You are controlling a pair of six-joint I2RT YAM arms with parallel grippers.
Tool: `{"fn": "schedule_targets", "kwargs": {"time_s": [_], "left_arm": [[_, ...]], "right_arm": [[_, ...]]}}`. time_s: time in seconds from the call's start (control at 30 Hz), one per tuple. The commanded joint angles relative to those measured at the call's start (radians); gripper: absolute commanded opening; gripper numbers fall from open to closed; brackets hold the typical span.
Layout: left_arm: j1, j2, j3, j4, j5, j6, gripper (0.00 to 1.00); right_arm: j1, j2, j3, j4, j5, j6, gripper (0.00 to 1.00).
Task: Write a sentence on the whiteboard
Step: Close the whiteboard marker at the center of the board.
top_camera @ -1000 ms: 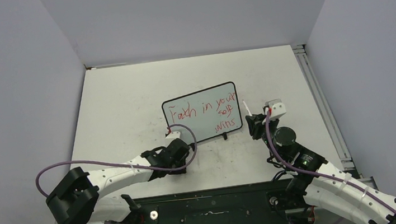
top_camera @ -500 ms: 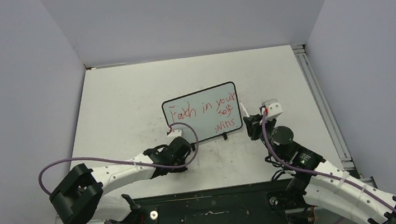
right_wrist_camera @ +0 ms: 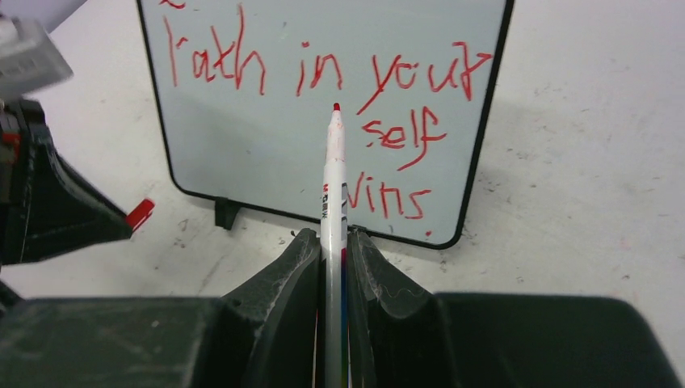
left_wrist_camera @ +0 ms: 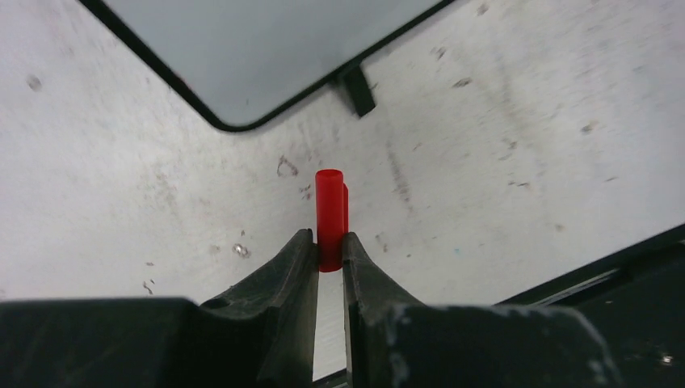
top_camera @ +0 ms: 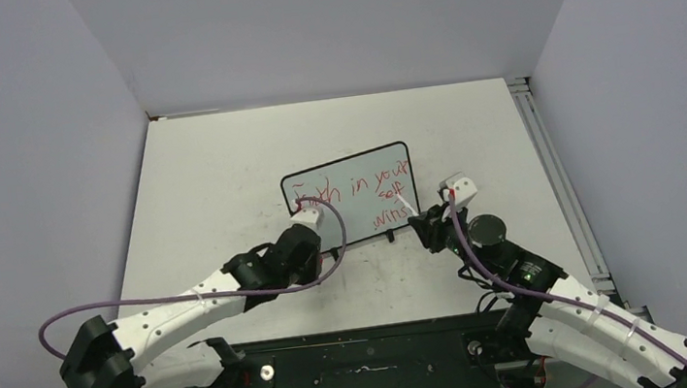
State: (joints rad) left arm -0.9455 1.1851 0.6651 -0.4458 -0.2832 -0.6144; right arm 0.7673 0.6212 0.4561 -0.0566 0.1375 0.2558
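Observation:
The whiteboard (top_camera: pixel 346 179) stands at mid-table on small black feet, and the sentence (top_camera: pixel 354 193) runs across it in red slanting lines. In the right wrist view the whiteboard (right_wrist_camera: pixel 266 137) faces me, with the sentence (right_wrist_camera: pixel 323 77) reading "Faith in your self wins". My right gripper (right_wrist_camera: pixel 331 241) is shut on a white marker (right_wrist_camera: pixel 332 174), whose red tip points at the board's middle. My left gripper (left_wrist_camera: pixel 327 242) is shut on a small red cap (left_wrist_camera: pixel 329 202), just off the whiteboard's (left_wrist_camera: pixel 258 48) lower left corner. From the right wrist, the cap (right_wrist_camera: pixel 139 214) shows at the left.
A metal rail (top_camera: pixel 551 161) runs along the table's right edge. Grey walls close in the back and both sides. The black base plate (top_camera: pixel 369 367) lies at the near edge, with purple cables looping off both arms. The tabletop (top_camera: pixel 220 169) is scuffed.
My left gripper has closed on the red cap and moved up toward the board's lower left corner. My right gripper has shifted left with the marker, closer to the board.

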Motion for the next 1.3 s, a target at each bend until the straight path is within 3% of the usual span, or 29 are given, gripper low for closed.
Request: {"fn": "schedule_targets", "kwargs": {"time_s": [0.0,0.2,0.33,0.67,0.93,1.27], "left_arm": [[0.034,-0.117,0.141,-0.024,0.026,0.248,0.0],[0.141,-0.186,0.176,0.007,0.262,0.58,0.0],[0.143,-0.245,0.143,0.036,0.417,0.72,0.0],[0.008,-0.386,0.052,0.086,0.504,0.779,0.0],[-0.073,-0.387,0.045,0.089,0.543,0.79,0.0],[-0.118,-0.406,0.03,0.092,0.538,0.814,0.0]], "right_arm": [[0.006,0.04,0.111,-0.069,-0.167,0.06,0.05],[0.005,0.153,0.24,-0.189,-0.351,0.042,0.05],[0.003,0.219,0.335,-0.294,-0.524,0.025,0.05],[-0.028,0.302,0.447,-0.493,-0.874,0.033,0.05],[-0.027,0.343,0.495,-0.586,-0.979,0.025,0.05],[-0.028,0.362,0.522,-0.672,-0.984,-0.012,0.05]]}}
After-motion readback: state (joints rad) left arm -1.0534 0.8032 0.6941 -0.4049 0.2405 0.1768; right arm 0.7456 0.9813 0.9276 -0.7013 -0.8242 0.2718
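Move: My left hand holds the red cap near the table. The marker tip, bare in my right grip, lies about 8 cm ahead of that hand, 15 cm right and 12 cm up. The board's left foot is about 5 cm ahead, 3 cm right and 5 cm below. From my right hand the cap is roughly 19 cm left, 3 cm back and 13 cm lower; the whiteboard's middle lies 12 cm ahead, 12 cm left, 18 cm down. I bring cap and marker together in the air off the board's near edge. My left hand lifts the cap some 11 cm, at first edging forward, then draws back and to the right, swinging clockwise until its fingers slant down to the right. My right hand pulls the marker back about 14 cm and left 6, rising slightly and turning counter-clockwise to point left and down. Both grips stay shut. ##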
